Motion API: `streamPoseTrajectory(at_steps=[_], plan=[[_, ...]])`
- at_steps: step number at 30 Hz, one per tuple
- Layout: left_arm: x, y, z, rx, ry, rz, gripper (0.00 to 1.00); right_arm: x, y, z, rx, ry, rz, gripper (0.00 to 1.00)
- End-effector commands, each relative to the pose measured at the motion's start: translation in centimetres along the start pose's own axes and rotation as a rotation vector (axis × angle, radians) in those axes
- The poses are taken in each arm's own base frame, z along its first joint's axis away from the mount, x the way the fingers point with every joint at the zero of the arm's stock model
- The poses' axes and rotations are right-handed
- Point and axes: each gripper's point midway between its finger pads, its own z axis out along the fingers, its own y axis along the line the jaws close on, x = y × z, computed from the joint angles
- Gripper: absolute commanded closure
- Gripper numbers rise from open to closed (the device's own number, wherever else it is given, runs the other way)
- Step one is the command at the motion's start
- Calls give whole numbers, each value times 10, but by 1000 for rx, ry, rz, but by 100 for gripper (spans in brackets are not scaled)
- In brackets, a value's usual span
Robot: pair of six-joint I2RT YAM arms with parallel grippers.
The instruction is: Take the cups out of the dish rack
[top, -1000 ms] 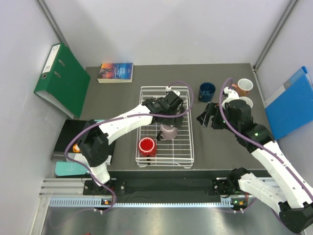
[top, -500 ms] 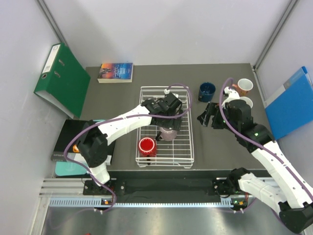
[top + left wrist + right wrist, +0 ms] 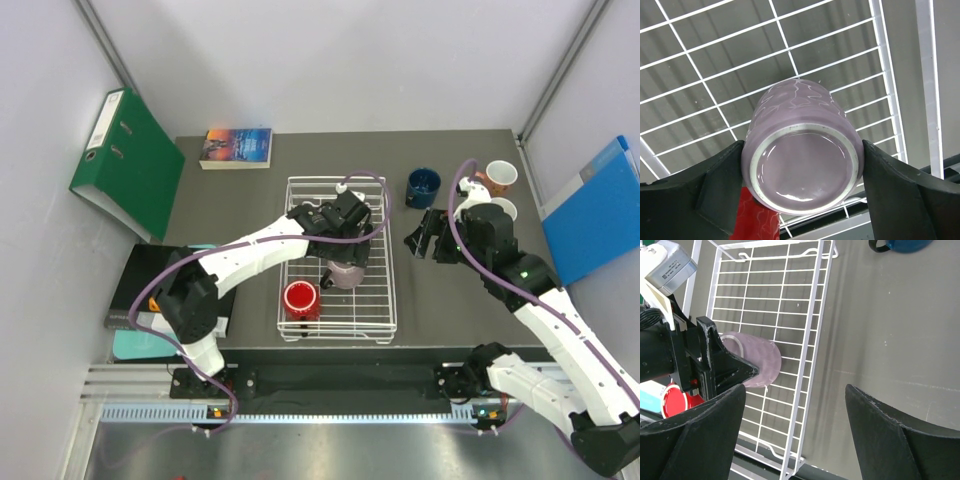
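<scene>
The pale mauve mug (image 3: 346,273) stands upside down in the white wire dish rack (image 3: 391,300). My left gripper (image 3: 344,258) is shut on it, one finger against each side of the mug (image 3: 802,167). The red mug (image 3: 300,298) stands upside down in the rack's near left part. The dark blue mug (image 3: 422,186) and the salmon-pink mug (image 3: 498,177) stand on the table right of the rack. Another mug with a white inside (image 3: 503,208) is mostly hidden behind my right arm. My right gripper (image 3: 420,243) is open and empty above the table just right of the rack (image 3: 816,340).
A green binder (image 3: 125,160) leans at the far left. A book (image 3: 237,147) lies behind the rack. A blue folder (image 3: 595,210) leans at the right edge. A black notebook (image 3: 135,285) lies at the near left.
My left gripper has moved toward the near side of the rack and come down around the mauve mug. The right arm has not moved.
</scene>
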Motion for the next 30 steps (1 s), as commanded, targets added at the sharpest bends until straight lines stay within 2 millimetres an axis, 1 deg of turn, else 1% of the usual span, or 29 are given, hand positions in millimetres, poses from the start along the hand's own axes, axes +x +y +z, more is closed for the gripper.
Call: streamPoseTrajectory(at_steps=[1,3,4,6,7,8,9,10,13,14,15,16,17,18,19,20,21,22,23,24,25,26,27,28,29,30], plan=[[17,-6,1,42,73,-1,100,-15,9,-4,-26,-55,-7,20],[9,-8,-5,48,42,4,100,-18,10,-6,-30,-62,-10,20],[-2,-13,-13,79,14,-5,100,-19,10,-7,-26,-67,-11,20],[-14,-22,-25,133,-19,-11,100,-25,10,-10,-23,-84,-19,20],[-26,-28,-31,166,-43,-26,100,-26,10,-11,-20,-89,-19,20],[-32,-29,-35,173,-59,-36,100,-29,11,-13,-23,-100,-20,20],[-39,-34,-43,211,-69,-50,100,-30,11,-14,-24,-104,-19,20],[-42,-39,-46,240,-70,-66,100,-31,9,-15,-16,-111,-19,20],[-53,-44,-58,303,-94,-110,100,-35,7,-19,-2,-130,-8,20],[-60,-47,-62,330,-119,-120,100,-35,7,-20,0,-135,-3,19],[-62,-43,-66,342,-131,-139,100,-37,4,-20,18,-146,-1,20],[-64,-45,-70,369,-136,-159,100,-38,2,-21,28,-151,5,19],[-73,-47,-80,405,-173,-170,100,-40,1,-23,34,-165,8,19],[-73,-38,-77,406,-178,-194,100,-42,-2,-25,46,-179,11,19],[-75,-36,-80,419,-185,-227,100,-43,-2,-26,45,-189,20,18],[-85,-40,-94,484,-232,-237,100,-45,-1,-28,34,-214,28,18],[-81,-29,-87,488,-223,-269,100,-46,2,-30,16,-228,35,18],[-83,-28,-91,523,-228,-303,100,-46,5,-31,-6,-234,50,19],[-85,-31,-105,586,-245,-313,100,-48,10,-32,-40,-250,54,20],[-88,-24,-103,616,-273,-336,100,-42,22,-32,-104,-219,48,20],[-92,-23,-108,652,-285,-375,100,-41,28,-31,-139,-204,51,21],[-95,-24,-121,697,-314,-382,100,-37,34,-28,-168,-179,54,21],[-98,-25,-126,761,-346,-380,100,-35,44,-28,-219,-161,56,21],[-98,-26,-132,795,-342,-418,100,-33,48,-28,-242,-153,72,21],[-102,-28,-143,840,-374,-418,100,-29,49,-25,-257,-142,78,22],[-104,-30,-150,897,-388,-425,100,-32,59,-28,-315,-156,75,23]])
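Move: Between the left fingers already sits the lilac cup, its middle about 2 cm below the hand point. The right gripper waits open some 13 cm to the left hand's right, 4 cm farther ahead and 10 cm higher; the red mug stands about 10 cm left, 8 cm back and 4 cm lower. From the right hand, the lilac cup is about 13 cm left, 5 cm back and 12 cm down, the blue mug 12 cm ahead, 4 cm right and 17 cm down. Lifting the lilac cup up out of the rack, slowly at first and then fast, the left hand rises about 9 cm and ends slightly forward. It keeps its grip and rolls some 40 degrees, swinging its fingers from steeply down to point towards the robot's right. The right hand rises about 5 cm, tilting slightly up, fingers still open and empty. ##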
